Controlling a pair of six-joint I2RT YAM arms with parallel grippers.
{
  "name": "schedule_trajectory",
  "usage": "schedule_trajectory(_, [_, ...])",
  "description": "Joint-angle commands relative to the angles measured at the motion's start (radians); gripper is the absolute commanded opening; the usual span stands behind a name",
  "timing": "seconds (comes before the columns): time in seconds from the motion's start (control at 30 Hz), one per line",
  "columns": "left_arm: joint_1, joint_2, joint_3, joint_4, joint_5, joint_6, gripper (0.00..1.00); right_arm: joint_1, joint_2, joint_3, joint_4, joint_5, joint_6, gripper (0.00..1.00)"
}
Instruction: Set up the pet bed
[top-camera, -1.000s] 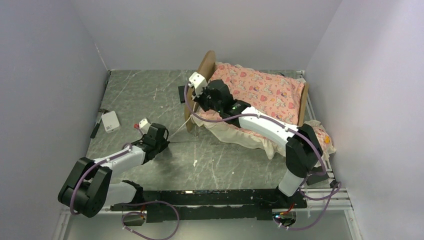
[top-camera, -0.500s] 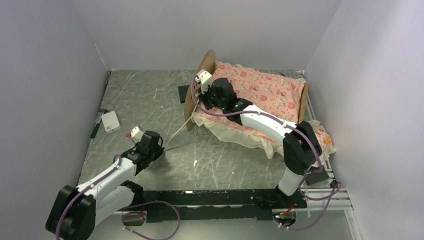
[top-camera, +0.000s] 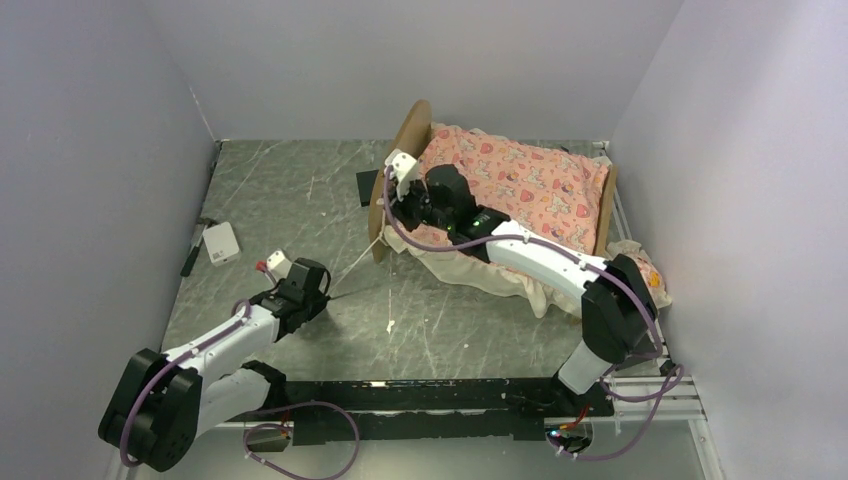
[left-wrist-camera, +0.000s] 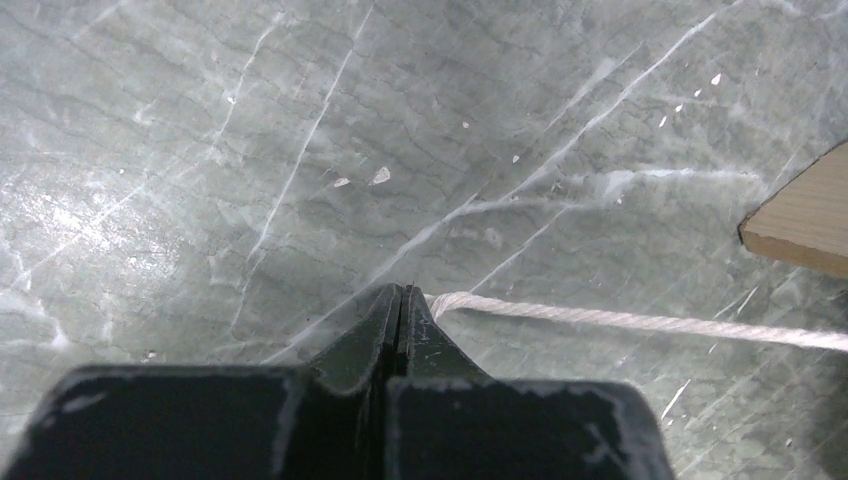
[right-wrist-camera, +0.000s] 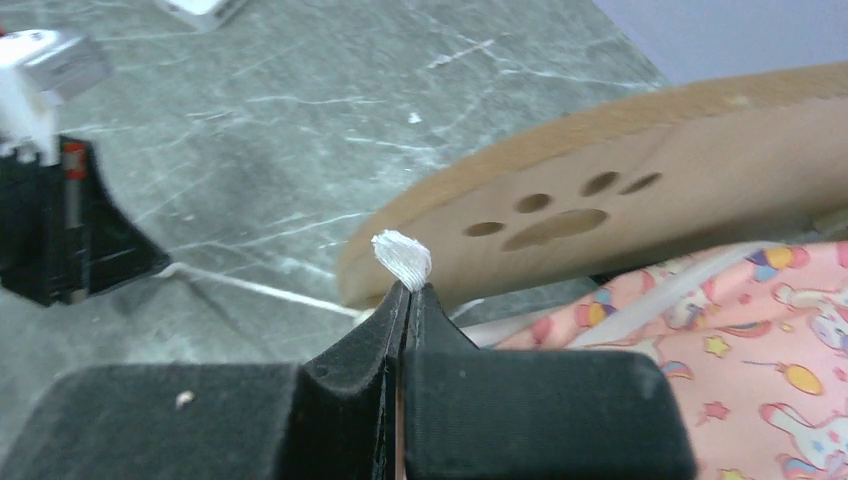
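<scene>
The pet bed (top-camera: 402, 160) stands at the back of the table, a light-wood frame with a paw-print cutout in its headboard (right-wrist-camera: 560, 225). A pink cartoon-print mattress (top-camera: 520, 185) lies on it and hangs over the near side. My right gripper (top-camera: 396, 208) is at the headboard's inner face, shut on a white frayed end (right-wrist-camera: 402, 258) that sticks out past its tips. My left gripper (left-wrist-camera: 400, 290) is low over the table, left of the bed, shut on the end of a white cord (left-wrist-camera: 640, 322). That cord (top-camera: 355, 268) runs to the foot of the headboard.
A small white box (top-camera: 221, 243) and a hammer with a dark handle lie near the left wall. A black object (top-camera: 366, 186) sits behind the headboard. A frilled pillow (top-camera: 645, 270) rests at the right edge. Walls close in three sides.
My left gripper has drawn back toward the near left with the cord in it. The right gripper has shifted slightly beside the headboard, still shut.
</scene>
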Motion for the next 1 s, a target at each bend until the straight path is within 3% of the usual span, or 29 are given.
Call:
schedule_trajectory(0.0, [0.003, -0.002, 0.022, -0.012, -0.004, 0.069, 0.00, 0.074, -0.073, -0.043, 0.076, -0.050, -0.057, 0.00])
schedule_trajectory(0.17, [0.003, -0.024, 0.021, -0.003, 0.017, 0.083, 0.03, 0.202, -0.006, -0.072, 0.037, -0.037, -0.086, 0.00])
schedule_trajectory(0.3, [0.003, -0.090, 0.041, -0.093, -0.013, 0.079, 0.07, 0.283, 0.072, -0.034, -0.032, -0.030, -0.085, 0.00])
schedule_trajectory(0.37, [0.003, -0.143, 0.073, -0.188, -0.049, 0.065, 0.15, 0.317, 0.093, 0.000, -0.101, -0.023, -0.088, 0.04])
schedule_trajectory(0.5, [0.003, -0.256, 0.164, -0.355, -0.117, 0.079, 0.39, 0.369, 0.045, -0.021, -0.152, 0.088, -0.116, 0.24])
schedule_trajectory(0.6, [0.003, -0.329, 0.246, -0.462, -0.155, 0.124, 0.52, 0.389, -0.066, -0.130, -0.070, 0.304, -0.172, 0.41])
schedule_trajectory(0.7, [0.003, -0.371, 0.369, -0.559, -0.183, 0.198, 0.62, 0.402, -0.156, -0.271, 0.067, 0.473, -0.283, 0.47])
schedule_trajectory(0.83, [0.003, -0.370, 0.550, -0.620, -0.198, 0.393, 0.78, 0.403, -0.210, -0.431, 0.219, 0.538, -0.422, 0.51])
schedule_trajectory(0.97, [0.003, -0.341, 0.659, -0.637, -0.211, 0.570, 0.84, 0.398, -0.182, -0.477, 0.270, 0.536, -0.521, 0.52])
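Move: Ahead of the left hand by about 11 cm, 11 cm to its right and 5 cm higher is the cord knot at the bed's near corner; from the right hand the knot lies some 16 cm below, 3 cm left and 1 cm back. Each hand holds a cord end. The headboard's middle is 8 cm ahead of the right hand and 8 cm below, the black box 15 cm ahead, 6 cm left on the table, the pink bedding 10 cm ahead, 24 cm right. Drawing its cord end back about 15 cm, left and down beside the headboard's near end, the right hand opens and lets go, then swings some 8 cm to the right with a small rise as its wrist rolls. The left hand holds low at first, opens wide to release its cord, then climbs about 22 cm, drifting slightly left, fingers tilting up some 20 degrees. ##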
